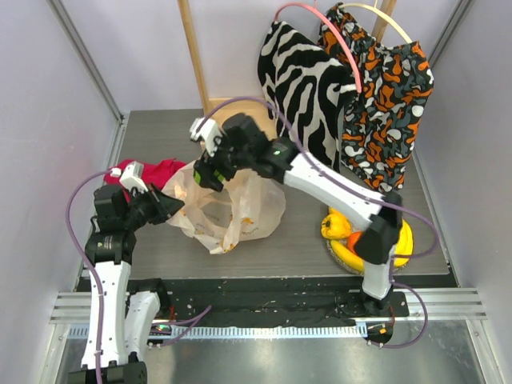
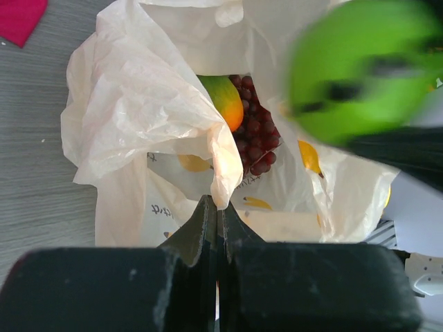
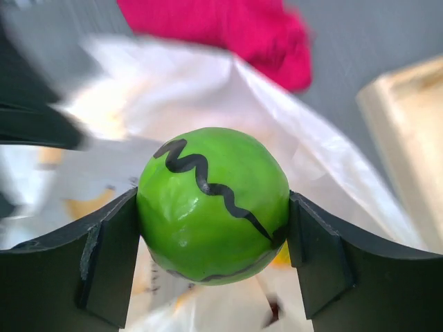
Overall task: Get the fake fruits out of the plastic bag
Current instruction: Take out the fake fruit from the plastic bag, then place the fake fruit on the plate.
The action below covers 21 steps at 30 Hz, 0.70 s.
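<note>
The plastic bag (image 1: 232, 210) lies crumpled mid-table, its mouth held up. My left gripper (image 1: 166, 206) is shut on a fold of the bag's rim (image 2: 220, 187). Inside the bag (image 2: 138, 104) I see a green-orange fruit (image 2: 225, 101) and a dark purple grape bunch (image 2: 257, 142). My right gripper (image 1: 208, 173) hovers over the bag's mouth, shut on a glossy green fruit (image 3: 213, 204) with black wavy lines. That green fruit (image 2: 360, 69) shows blurred at the upper right of the left wrist view. Both right fingers (image 3: 111, 242) press its sides.
A silver round plate (image 1: 335, 256) at the right holds yellow bananas (image 1: 402, 242), an orange and a lemon. A red cloth (image 1: 152, 170) lies behind the left gripper. Zebra-print (image 1: 300, 88) and orange patterned (image 1: 384, 104) cloths hang at the back beside a wooden frame (image 1: 196, 56).
</note>
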Tool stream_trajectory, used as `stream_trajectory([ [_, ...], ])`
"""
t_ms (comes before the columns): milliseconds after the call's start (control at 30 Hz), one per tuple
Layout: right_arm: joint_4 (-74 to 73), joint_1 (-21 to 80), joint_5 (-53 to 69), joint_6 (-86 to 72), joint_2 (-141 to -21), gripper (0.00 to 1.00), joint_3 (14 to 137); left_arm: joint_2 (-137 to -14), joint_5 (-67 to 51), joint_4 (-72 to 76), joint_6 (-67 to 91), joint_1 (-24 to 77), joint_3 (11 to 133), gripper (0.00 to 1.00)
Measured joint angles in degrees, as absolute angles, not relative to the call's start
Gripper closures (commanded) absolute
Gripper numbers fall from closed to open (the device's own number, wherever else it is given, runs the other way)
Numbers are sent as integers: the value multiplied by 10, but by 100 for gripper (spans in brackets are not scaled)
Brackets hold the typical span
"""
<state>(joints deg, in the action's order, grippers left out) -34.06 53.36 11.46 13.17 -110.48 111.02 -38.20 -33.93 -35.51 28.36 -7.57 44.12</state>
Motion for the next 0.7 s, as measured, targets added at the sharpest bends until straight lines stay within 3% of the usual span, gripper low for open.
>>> stream_trajectory([
  [200, -345, 503, 132, 123, -943, 66, 1103, -420, -339, -326, 286, -76, 450, 100],
  [300, -370, 441, 132, 142, -858, 69, 1051, -441, -339, -312, 286, -76, 456, 100],
  [500, -468, 212, 107, 210, -723, 69, 884, -451, -333, -296, 285, -76, 467, 100],
  [700, -588, 182, 78, 289, -582, 74, 684, -453, -330, -293, 283, -76, 468, 100],
])
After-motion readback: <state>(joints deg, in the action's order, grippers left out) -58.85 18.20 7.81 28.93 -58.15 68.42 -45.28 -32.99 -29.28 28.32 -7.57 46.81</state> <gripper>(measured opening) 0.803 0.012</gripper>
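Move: The glittery fruit plate, where the small watermelon in the right hand is being taken, lies roughly 43 cm to this hand's right, 11 cm back and 20 cm below. On its near-left rim sits the yellow pepper, about 36 cm right and 7 cm back of the hand; the orange is close to the plate's middle. The open bag is just below, its middle 5 cm right and 4 cm back. From the left hand the plate is some 54 cm right, 4 cm back. The small watermelon, still pinched in the right fingers, is lifted about 15 cm from over the bag, swept fast to the right some 37 cm, then lowered about as far again and drawn back 7 cm towards the plate; the wrist swings clockwise nearly 30 degrees and the fingertips dip. The left hand keeps its pinch on the bag's edge and eases forward 3 cm. ##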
